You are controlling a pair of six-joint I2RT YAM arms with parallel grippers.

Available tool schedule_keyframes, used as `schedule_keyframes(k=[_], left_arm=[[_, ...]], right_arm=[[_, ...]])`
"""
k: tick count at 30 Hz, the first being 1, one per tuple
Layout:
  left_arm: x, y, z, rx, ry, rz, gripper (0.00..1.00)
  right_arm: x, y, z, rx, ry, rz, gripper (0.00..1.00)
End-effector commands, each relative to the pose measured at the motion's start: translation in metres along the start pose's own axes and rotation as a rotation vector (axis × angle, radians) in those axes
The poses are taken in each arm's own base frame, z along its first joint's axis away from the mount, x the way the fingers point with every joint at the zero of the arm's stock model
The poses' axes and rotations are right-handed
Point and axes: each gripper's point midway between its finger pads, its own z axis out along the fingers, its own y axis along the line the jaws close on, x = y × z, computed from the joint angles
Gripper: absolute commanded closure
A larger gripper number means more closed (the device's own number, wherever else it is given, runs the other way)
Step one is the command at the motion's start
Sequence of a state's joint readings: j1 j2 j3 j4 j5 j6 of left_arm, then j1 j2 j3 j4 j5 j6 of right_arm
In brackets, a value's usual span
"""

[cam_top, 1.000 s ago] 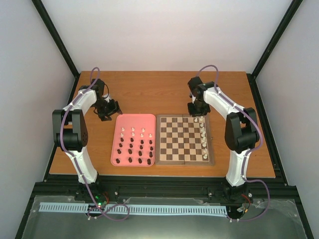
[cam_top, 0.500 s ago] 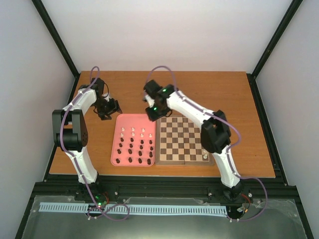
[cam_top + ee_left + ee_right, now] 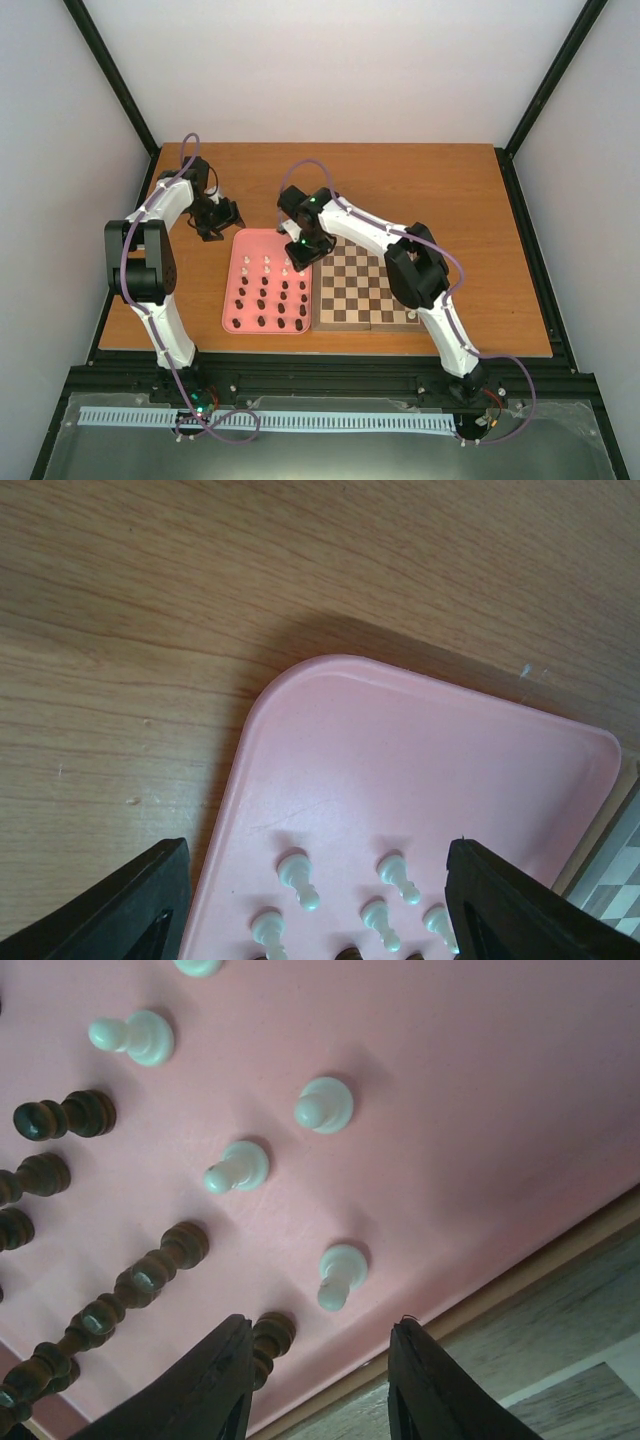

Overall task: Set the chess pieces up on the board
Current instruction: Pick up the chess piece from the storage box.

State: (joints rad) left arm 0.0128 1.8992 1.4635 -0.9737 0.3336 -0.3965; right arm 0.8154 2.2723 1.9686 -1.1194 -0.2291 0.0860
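Note:
The board (image 3: pixel 365 285) lies right of a pink tray (image 3: pixel 262 243) that carries several white chess pieces (image 3: pixel 267 263) and dark ones (image 3: pixel 282 297). One white piece (image 3: pixel 411 316) shows at the board's near right; my right arm covers the rest of that edge. My right gripper (image 3: pixel 300 250) hangs open over the tray's right side. A white pawn (image 3: pixel 340 1272) stands just ahead of its fingertips, and a dark piece (image 3: pixel 268 1340) is beside the left finger (image 3: pixel 215 1380). My left gripper (image 3: pixel 222 218) is open above the tray's far left corner, with white pieces (image 3: pixel 298 877) nearer the front.
The tray's rim (image 3: pixel 400 1355) borders the board's edge (image 3: pixel 540 1270) in the right wrist view. Bare wooden table (image 3: pixel 200 600) lies beyond the tray's far left corner. The right arm's forearm (image 3: pixel 365 228) stretches across the board's far edge. Black frame rails (image 3: pixel 530 240) line the table's sides.
My right arm has swung left from the board's far right corner to the tray's right side, and its jaws stand wider. The left arm has not moved.

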Motion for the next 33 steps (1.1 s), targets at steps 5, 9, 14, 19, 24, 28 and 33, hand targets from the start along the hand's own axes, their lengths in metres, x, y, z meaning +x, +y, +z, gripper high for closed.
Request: schedule_keyframes(k=[5,9,14,19,24,28,33], left_arm=[[-0.002,-0.006,-0.009,0.012,-0.021,0.026,0.21],[-0.001,-0.006,-0.009,0.013,-0.019,0.025,0.21],[-0.002,-0.006,-0.008,0.013,-0.017,0.025,0.21],[-0.002,-0.006,-0.007,0.014,-0.015,0.025,0.21],[-0.002,-0.006,-0.006,0.014,-0.015,0.025,0.21],[-0.003,-0.006,-0.006,0.014,-0.014,0.025,0.21],[-0.003,-0.006,-0.007,0.014,-0.015,0.025,0.21]], right_arm=[[0.008,0.009,0.018,-0.035,0.058,-0.024,0.65],[0.011,0.005,0.027,-0.026,0.084,-0.020,0.66],[0.005,0.004,0.025,-0.015,0.063,-0.022,0.69],[0.003,0.002,0.025,-0.005,0.057,-0.022,0.73],[0.002,0.001,0.025,0.002,0.056,-0.027,0.80],[0.002,0.001,0.024,0.004,0.055,-0.029,0.87],[-0.003,0.001,0.018,0.016,0.029,-0.040,0.97]])
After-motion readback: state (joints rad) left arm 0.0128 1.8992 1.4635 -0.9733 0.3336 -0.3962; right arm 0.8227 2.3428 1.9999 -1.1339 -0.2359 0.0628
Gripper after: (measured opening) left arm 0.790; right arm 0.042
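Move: The right hand hangs open almost straight over the white pawn in the storage box's rightmost column, the pawn's middle about 3 cm below. Another white pawn stands 4 cm to the left and 2 cm ahead, a third 4 cm to the left and 1 cm back; a dark piece is roughly 3 cm straight back, all about as low. From the left hand, the target pawn lies some 18 cm to the right, 10 cm back and 6 cm below. The right hand sinks about 3 cm onto the white pawn, then shuts its fingertips around the pawn's head. ##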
